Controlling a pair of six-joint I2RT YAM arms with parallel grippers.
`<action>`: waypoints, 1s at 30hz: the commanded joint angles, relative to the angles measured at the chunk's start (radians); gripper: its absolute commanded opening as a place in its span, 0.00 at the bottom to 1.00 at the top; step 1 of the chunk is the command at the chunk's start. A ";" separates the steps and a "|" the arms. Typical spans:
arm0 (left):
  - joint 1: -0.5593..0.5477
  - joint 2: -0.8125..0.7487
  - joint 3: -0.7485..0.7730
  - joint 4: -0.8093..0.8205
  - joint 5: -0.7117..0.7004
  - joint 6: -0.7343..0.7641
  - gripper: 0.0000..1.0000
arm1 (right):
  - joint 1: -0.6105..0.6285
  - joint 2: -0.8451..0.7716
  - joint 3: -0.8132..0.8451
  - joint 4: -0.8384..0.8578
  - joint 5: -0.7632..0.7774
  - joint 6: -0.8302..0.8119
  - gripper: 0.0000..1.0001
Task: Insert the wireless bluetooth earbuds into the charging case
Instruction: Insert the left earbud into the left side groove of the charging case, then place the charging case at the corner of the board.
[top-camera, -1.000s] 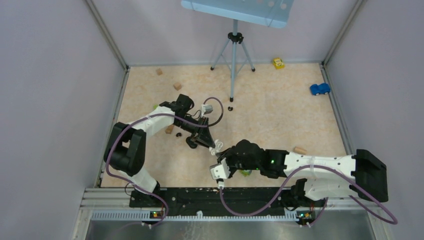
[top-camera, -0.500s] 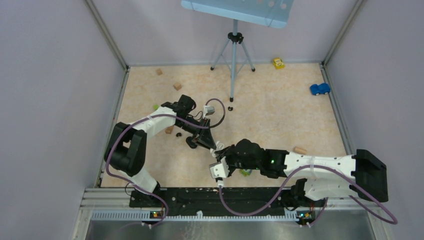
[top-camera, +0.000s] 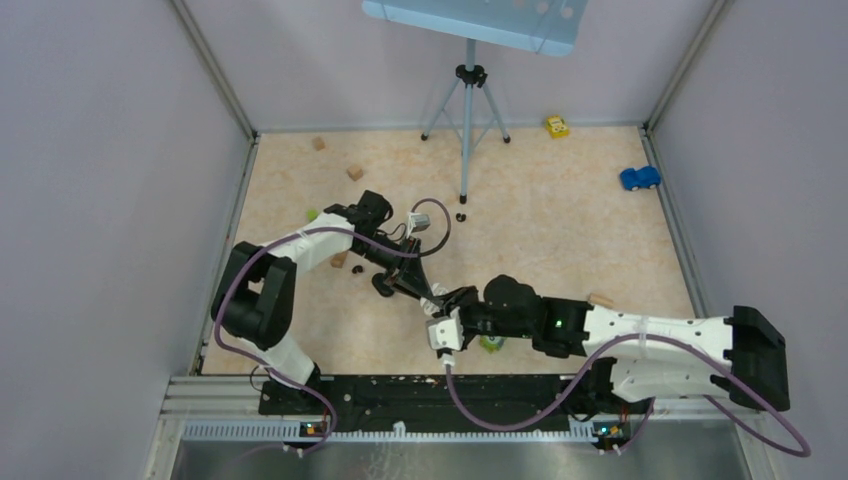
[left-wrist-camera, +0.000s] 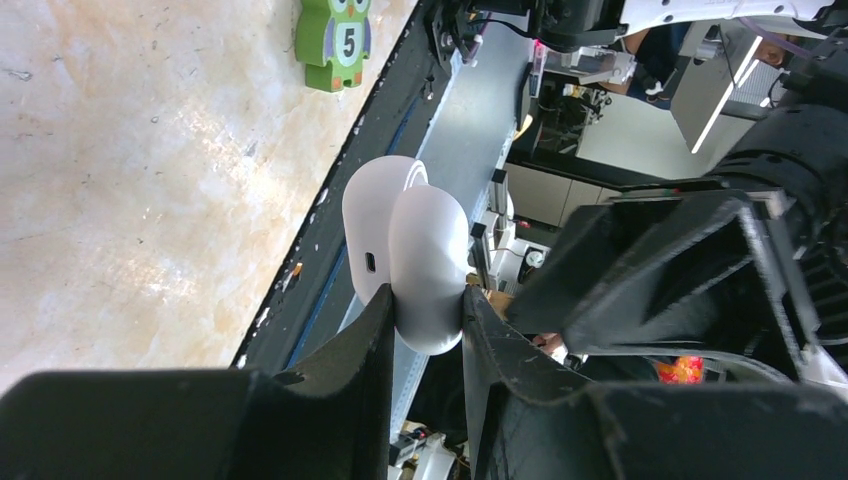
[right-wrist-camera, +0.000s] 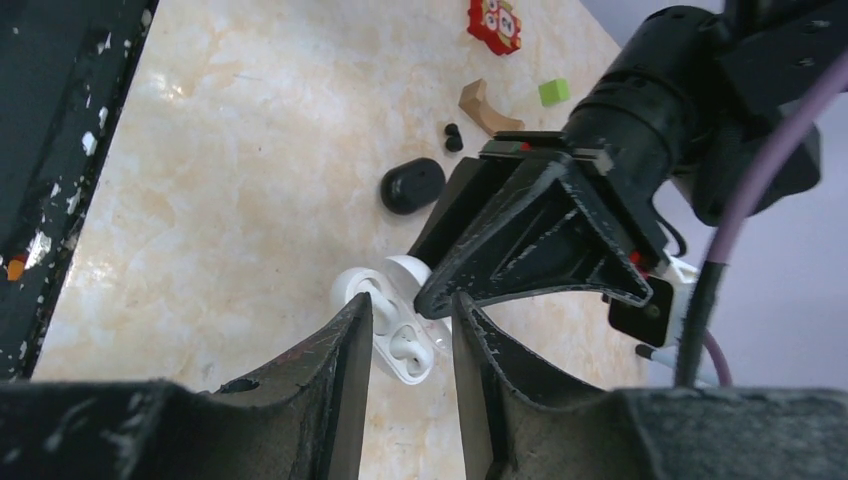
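My left gripper (left-wrist-camera: 428, 292) is shut on the white charging case (left-wrist-camera: 420, 250) and holds it in the air with its lid open. The right wrist view looks into the case (right-wrist-camera: 385, 330): both white slots are empty, and the open lid is partly hidden behind my finger. Just in front of the case, my right gripper (right-wrist-camera: 410, 298) is open with nothing between its fingers. From above, both grippers meet at the case (top-camera: 437, 301). A black case (right-wrist-camera: 412, 185) and a loose black earbud (right-wrist-camera: 452, 135) lie on the floor beyond.
A tripod (top-camera: 467, 120) stands at the back centre. Wooden cubes (top-camera: 354, 172) lie at the back left, with a blue toy car (top-camera: 640, 178) and a yellow toy (top-camera: 557, 126) at the back right. A green owl tile (left-wrist-camera: 335, 40) lies near the black base rail (top-camera: 400, 392).
My right gripper's jaws have parted a little, and the right arm has risen slightly. The left arm still holds the case in the same place.
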 joint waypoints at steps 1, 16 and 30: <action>-0.001 0.010 0.039 -0.013 -0.002 0.026 0.00 | 0.007 -0.090 0.032 0.061 0.008 0.147 0.35; -0.001 0.044 0.008 0.446 -0.049 -0.210 0.00 | -0.559 -0.247 -0.055 -0.105 0.171 1.252 0.57; -0.161 0.384 0.274 0.749 -0.070 -0.427 0.00 | -0.836 -0.290 -0.106 -0.165 0.097 1.461 0.58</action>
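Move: The open white charging case is pinched at the left fingertips, its middle about 2 cm to their right and level with them. From the right hand, empty and just above it, the case lies some 2 cm left, 1 cm back and 3 cm lower. The green owl block is on the table, about 11 cm right of the right hand, 6 cm back and 16 cm below. The black mouse lies about 9 cm left of the left hand, 4 cm ahead, 14 cm below. The right hand backs off from the charging case, first rising about 5 cm, then sweeping right and forward while sinking to slightly below its starting height, its fingers opening wider and the wrist rolling and swinging clockwise until they point forward-left and down instead of left. The left hand keeps its pinch on the case and, after a short pause, carries it forward and right over the bare middle of the table, about 9 cm each way and a little lower, hardly turning. ##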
